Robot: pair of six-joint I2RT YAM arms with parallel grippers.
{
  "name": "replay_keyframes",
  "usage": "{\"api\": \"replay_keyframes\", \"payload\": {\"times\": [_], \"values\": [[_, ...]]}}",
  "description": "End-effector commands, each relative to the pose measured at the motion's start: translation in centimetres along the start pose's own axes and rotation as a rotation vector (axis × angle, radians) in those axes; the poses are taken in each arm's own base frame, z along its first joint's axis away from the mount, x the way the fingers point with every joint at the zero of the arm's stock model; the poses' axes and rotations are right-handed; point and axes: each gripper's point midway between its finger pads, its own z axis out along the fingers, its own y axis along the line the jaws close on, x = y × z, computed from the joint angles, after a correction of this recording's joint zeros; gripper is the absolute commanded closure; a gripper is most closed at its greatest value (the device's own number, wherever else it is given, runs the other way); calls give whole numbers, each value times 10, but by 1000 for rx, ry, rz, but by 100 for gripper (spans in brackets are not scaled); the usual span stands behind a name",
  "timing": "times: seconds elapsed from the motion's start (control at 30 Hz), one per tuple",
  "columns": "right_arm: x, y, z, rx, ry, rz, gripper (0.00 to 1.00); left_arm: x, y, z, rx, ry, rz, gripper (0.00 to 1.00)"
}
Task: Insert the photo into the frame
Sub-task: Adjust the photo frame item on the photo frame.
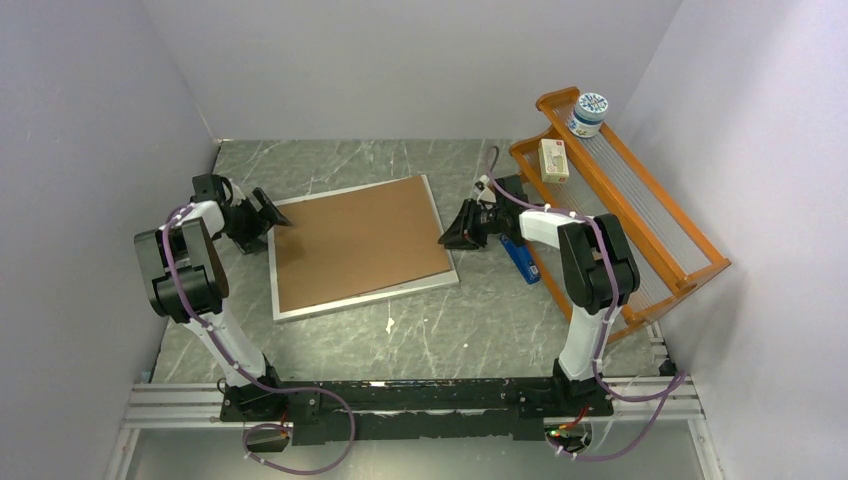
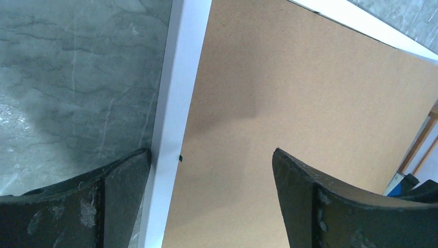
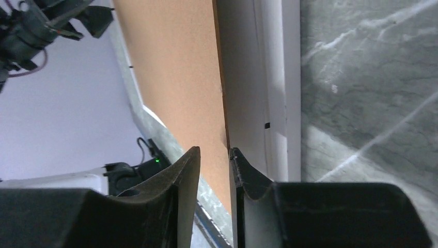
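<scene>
The frame [image 1: 365, 298], thin and silvery-white, lies flat on the marble table with a brown backing board [image 1: 355, 240] covering its inside. The photo is hidden. My left gripper [image 1: 272, 215] is open at the frame's left edge; in the left wrist view it [image 2: 212, 151] straddles the white rim [image 2: 178, 93] and the board [image 2: 299, 93], one finger beside the rim. My right gripper [image 1: 448, 235] is at the right edge. In the right wrist view its jaws [image 3: 214, 149] stand slightly apart, with the board's raised edge [image 3: 175, 67] between them, above the frame [image 3: 276, 77].
An orange wooden rack [image 1: 640, 200] stands along the right wall, holding a white jar [image 1: 588, 113] and a small box [image 1: 553, 159]. A blue object [image 1: 520, 260] lies on the table beside the right arm. Walls close in the left, back and right sides.
</scene>
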Motion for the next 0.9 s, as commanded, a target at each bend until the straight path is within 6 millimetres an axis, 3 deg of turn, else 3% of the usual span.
{"api": "replay_keyframes", "payload": {"times": [0.0, 0.27, 0.63, 0.77, 0.87], "values": [[-3, 83, -15, -292, 9, -73, 67, 51, 9, 11, -40, 181, -52, 6], [-3, 113, -27, -426, 40, 0, 54, 49, 9, 13, -39, 177, -50, 6], [-2, 115, -24, -418, 42, -14, 44, 46, 10, 16, -42, 176, -52, 6], [-3, 104, -19, -359, 21, -51, 40, 48, 11, 16, -45, 179, -53, 6], [-4, 82, -6, -244, 14, -74, 42, 48, 12, 16, -47, 178, -53, 6]]}}
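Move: The brown backboard already has its right edge raised between the right hand's fingertips; its middle lies about 19 cm to this hand's left, level in reach and some 3 cm lower. The frame's right rail has its middle about 5 cm below the hand and 2 cm farther out; the blue tool sits roughly 17 cm right, 5 cm back and 5 cm down. From the left hand, the backboard's middle is about 18 cm right and 1 cm back. The backboard's right edge is levered higher by the right hand, which lifts about 6 cm and shifts some 2.5 cm left, rolling its fingertips up 15 to 20 degrees, with the lower finger under the edge while the fingers spread plainly wider. The wide-open left hand keeps one finger against the outside of the frame's left rail and goes about 1.5 cm left with it. ##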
